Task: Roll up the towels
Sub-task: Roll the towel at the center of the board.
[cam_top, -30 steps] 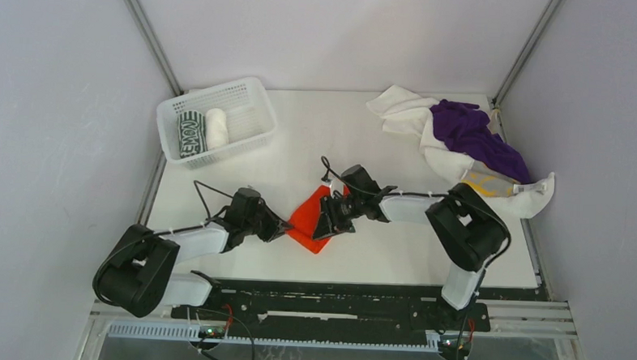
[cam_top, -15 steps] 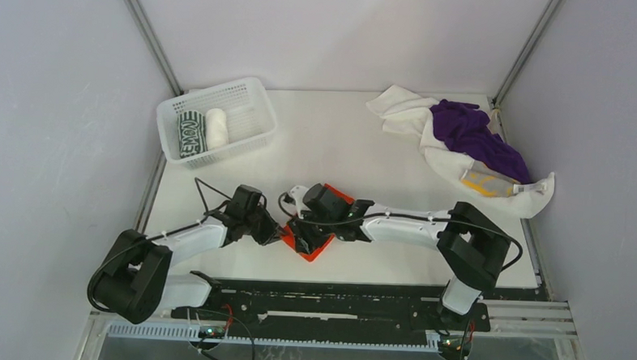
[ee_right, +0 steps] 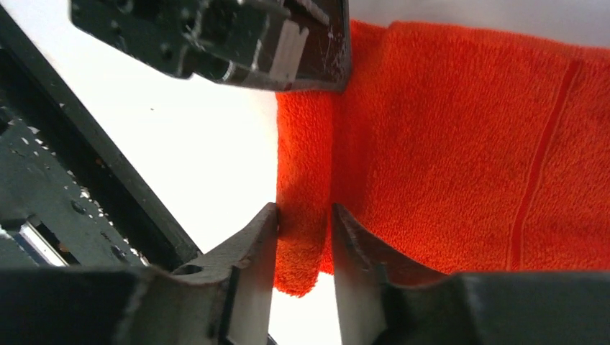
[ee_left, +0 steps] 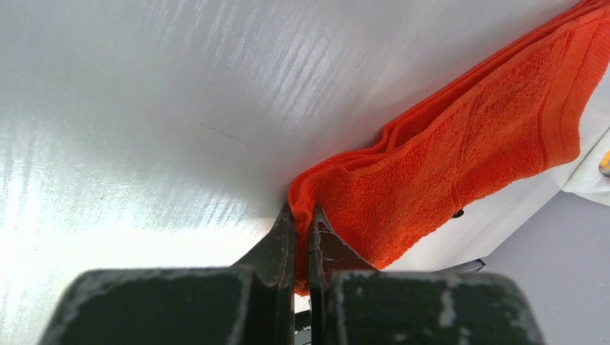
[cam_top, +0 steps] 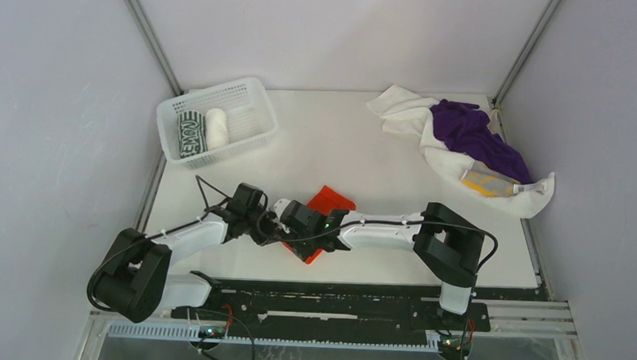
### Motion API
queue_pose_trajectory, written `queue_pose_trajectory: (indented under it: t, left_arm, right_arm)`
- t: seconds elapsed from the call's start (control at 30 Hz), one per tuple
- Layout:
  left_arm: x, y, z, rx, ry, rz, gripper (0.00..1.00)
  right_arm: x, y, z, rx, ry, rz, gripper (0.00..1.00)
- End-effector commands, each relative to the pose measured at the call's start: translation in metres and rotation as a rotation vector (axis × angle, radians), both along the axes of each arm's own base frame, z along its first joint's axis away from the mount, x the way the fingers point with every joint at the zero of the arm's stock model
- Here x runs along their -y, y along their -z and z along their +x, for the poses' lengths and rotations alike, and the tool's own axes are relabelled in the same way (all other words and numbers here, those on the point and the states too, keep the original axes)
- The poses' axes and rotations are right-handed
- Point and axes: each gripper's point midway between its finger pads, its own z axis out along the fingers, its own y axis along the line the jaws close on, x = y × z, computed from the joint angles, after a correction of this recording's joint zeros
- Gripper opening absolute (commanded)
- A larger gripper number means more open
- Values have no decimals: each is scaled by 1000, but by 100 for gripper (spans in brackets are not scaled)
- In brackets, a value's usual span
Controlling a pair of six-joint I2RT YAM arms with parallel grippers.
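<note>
An orange-red towel (cam_top: 330,201) lies folded near the table's front centre. My left gripper (cam_top: 272,230) is shut on the towel's left corner; in the left wrist view the orange-red towel (ee_left: 460,151) is pinched thin between the left gripper's (ee_left: 302,215) fingers. My right gripper (cam_top: 287,227) reaches across from the right and meets the left one. Its jaws (ee_right: 305,215) stand open on both sides of a folded edge of the orange-red towel (ee_right: 446,144). The left gripper's finger (ee_right: 288,43) shows just beyond that fold.
A white mesh basket (cam_top: 249,120) at the back left holds a rolled green-and-white towel (cam_top: 191,134) and a rolled white towel (cam_top: 217,127). A loose pile at the back right has white (cam_top: 407,111), purple (cam_top: 471,134) and yellow-patterned (cam_top: 485,183) towels.
The right gripper shifted a little over the orange-red towel, at the near-left edge beside the left gripper, and is closing on the fold. The left gripper kept its hold.
</note>
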Motion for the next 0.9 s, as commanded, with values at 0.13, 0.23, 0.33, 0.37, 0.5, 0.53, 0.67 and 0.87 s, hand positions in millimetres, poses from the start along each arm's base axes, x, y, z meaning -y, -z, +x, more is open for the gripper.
queue_pose_trajectory:
  t: [0.13,0.23,0.33,0.37,0.5,0.53,0.67,0.87]
  left_arm:
    - [-20,13,-14,-43,23,118,7]
    - [-23,4,-9,5,8,122,31]
    - [-29,-7,-5,69,-23,128,47]
    - [-29,-12,-3,96,-29,122,52]
    - [-28,-32,2,219,-30,75,66]
    - [-29,-35,1,245,-33,62,69]
    - [-23,-42,-4,312,-23,-12,78]
    - [-7,-39,-12,334,11,-132,80]
  right_arm:
    - [7,0,4,-89,60,14,3]
    - [12,-1,2,-221,78,103,0]
    - [13,-6,-5,-395,71,231,0]
    - [14,-8,-6,-450,72,267,0]
    - [17,-16,-4,-625,81,412,0]
    - [20,-17,-1,-663,98,447,0]
    - [28,-13,5,-798,158,511,0]
    - [34,-3,13,-912,224,544,0]
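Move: The near, left-hand rolled edge of the red towel already stands between the right hand's parted fingers, its middle about 1 cm ahead and 1 cm below. The towel's flat body centres some 7 cm ahead and 4 cm right of that hand, and the table's front edge lies about 6 cm back, level left to right. The left hand still pinches the far end of the edge, whose middle is roughly 3 cm back and 4 cm to its right. The right fingers shut on the rolled edge and pinch it. Sinking about a centimetre, they draw it some 4 cm to the right, away from the left hand, while the wrist rolls over about 50 degrees, swinging the fingertips back towards the base. Meanwhile the left hand opens wide, lets go of its end, and rises about 4 cm, easing left. ##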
